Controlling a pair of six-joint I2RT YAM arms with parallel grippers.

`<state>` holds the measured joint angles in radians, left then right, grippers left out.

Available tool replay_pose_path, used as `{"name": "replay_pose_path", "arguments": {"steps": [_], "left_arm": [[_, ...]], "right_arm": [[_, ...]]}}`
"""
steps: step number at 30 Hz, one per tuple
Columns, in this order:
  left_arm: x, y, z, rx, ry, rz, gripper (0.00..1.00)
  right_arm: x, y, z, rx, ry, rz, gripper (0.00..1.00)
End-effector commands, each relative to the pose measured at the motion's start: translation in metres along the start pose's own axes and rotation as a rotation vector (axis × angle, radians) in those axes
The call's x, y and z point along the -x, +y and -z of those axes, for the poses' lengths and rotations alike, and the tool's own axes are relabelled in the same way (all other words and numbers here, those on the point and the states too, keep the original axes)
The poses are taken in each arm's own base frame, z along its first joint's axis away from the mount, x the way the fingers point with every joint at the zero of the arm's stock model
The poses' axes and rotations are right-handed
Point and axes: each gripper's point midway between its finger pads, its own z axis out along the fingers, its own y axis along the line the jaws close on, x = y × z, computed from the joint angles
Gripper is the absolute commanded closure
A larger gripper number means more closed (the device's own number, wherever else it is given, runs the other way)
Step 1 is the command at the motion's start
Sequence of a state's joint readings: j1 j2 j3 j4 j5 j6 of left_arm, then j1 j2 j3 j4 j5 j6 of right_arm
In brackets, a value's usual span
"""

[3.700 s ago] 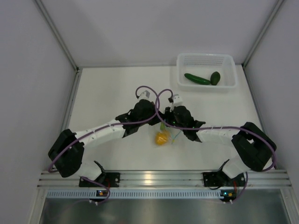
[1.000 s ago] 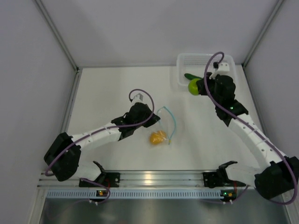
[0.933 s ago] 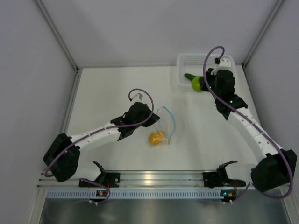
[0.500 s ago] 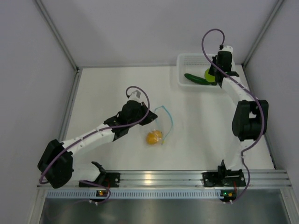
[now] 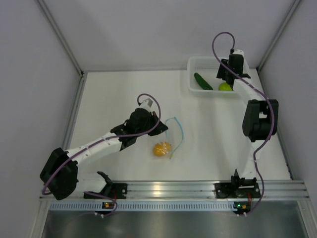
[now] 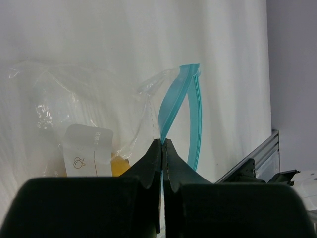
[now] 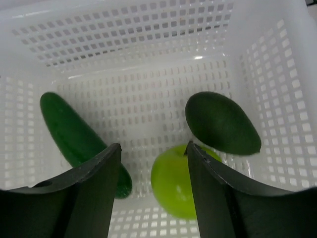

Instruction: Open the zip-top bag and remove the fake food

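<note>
The zip-top bag (image 5: pixel 172 140) lies on the table, its light blue zip strip (image 6: pixel 174 106) arched open. My left gripper (image 6: pixel 162 142) is shut on that strip; in the top view the left gripper (image 5: pixel 161 125) sits at the bag's back edge. The orange fruit (image 5: pixel 160 149) rests inside the bag; the left wrist view shows that fruit (image 6: pixel 121 166) behind a white label. My right gripper (image 7: pixel 153 146) hangs open over the white mesh basket (image 7: pixel 124 29). Below it lie the lime-green ball (image 7: pixel 179 184), the dark green oval (image 7: pixel 223 123) and the cucumber (image 7: pixel 74 134).
The basket (image 5: pixel 190 74) stands at the table's back right corner, close to the enclosure walls. My right arm (image 5: pixel 257 116) stretches up along the right side. A metal rail (image 5: pixel 163 189) runs along the near edge.
My right gripper carried the lime-green ball over the basket, opened and let it drop in. The left gripper stayed shut on the bag's strip and shifted slightly.
</note>
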<state>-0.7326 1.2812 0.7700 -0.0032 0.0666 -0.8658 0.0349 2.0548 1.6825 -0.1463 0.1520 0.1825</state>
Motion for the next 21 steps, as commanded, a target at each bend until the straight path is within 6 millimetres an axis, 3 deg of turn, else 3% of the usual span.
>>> {"name": "replay_pose_path", "arguments": {"steps": [1, 3, 6, 10, 11, 12, 13, 16, 19, 21], "left_arm": [[0.005, -0.007, -0.001, -0.029, -0.010, -0.008, 1.00], [0.009, -0.010, 0.002, -0.034, -0.027, -0.002, 1.00], [0.018, -0.012, 0.007, -0.028, -0.069, 0.010, 1.00], [0.031, -0.012, 0.011, -0.012, -0.130, 0.028, 1.00], [0.034, -0.015, 0.013, -0.018, -0.141, 0.031, 1.00], [0.036, -0.016, 0.013, -0.018, -0.146, 0.041, 1.00], [0.038, -0.017, 0.014, -0.020, -0.154, 0.047, 1.00], [0.045, -0.019, 0.015, -0.012, -0.182, 0.061, 1.00], [0.048, -0.024, 0.015, -0.023, -0.184, 0.069, 1.00], [0.050, -0.030, 0.016, -0.040, -0.181, 0.078, 1.00]], "right_arm": [[0.054, 0.003, 0.057, 0.042, -0.117, -0.054, 0.43], [0.055, 0.007, 0.081, 0.074, -0.119, -0.069, 0.43], [0.038, 0.023, 0.116, 0.176, -0.085, -0.106, 0.44], [-0.006, 0.062, 0.165, 0.370, -0.001, -0.150, 0.48], [-0.005, 0.080, 0.190, 0.443, -0.023, -0.155, 0.52], [-0.035, 0.087, 0.196, 0.465, 0.038, -0.195, 0.54], [-0.043, 0.099, 0.208, 0.516, 0.044, -0.198, 0.54], [-0.079, 0.159, 0.267, 0.720, 0.075, -0.186, 0.59], [-0.099, 0.191, 0.305, 0.856, 0.100, -0.203, 0.65], [-0.111, 0.198, 0.315, 0.875, 0.120, -0.199, 0.66]]}}
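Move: The orange lies in the open bag, about 36 cm back and 36 cm left of the right hand and some 12 cm below. The bag's blue-rimmed mouth is roughly 28 cm back, 30 cm left and 7 cm below. In the bin, the green ball sits just under that hand, 2 cm back and 8 cm down; the cucumber is 12 cm left, about level with the hand and 9 cm below. From the left hand the orange is about 11 cm down, 4 cm back and 2 cm left. Still pinching the bag's blue rim, the left hand eases about 2 cm up and a little forward and left. The empty right hand leaves the bin and draws back towards the bag's mouth, lifting before it swings quickly left and sinks again, some 35 cm in all; it turns about 35 degrees counter-clockwise and rolls left side up as its fingers close partway. ##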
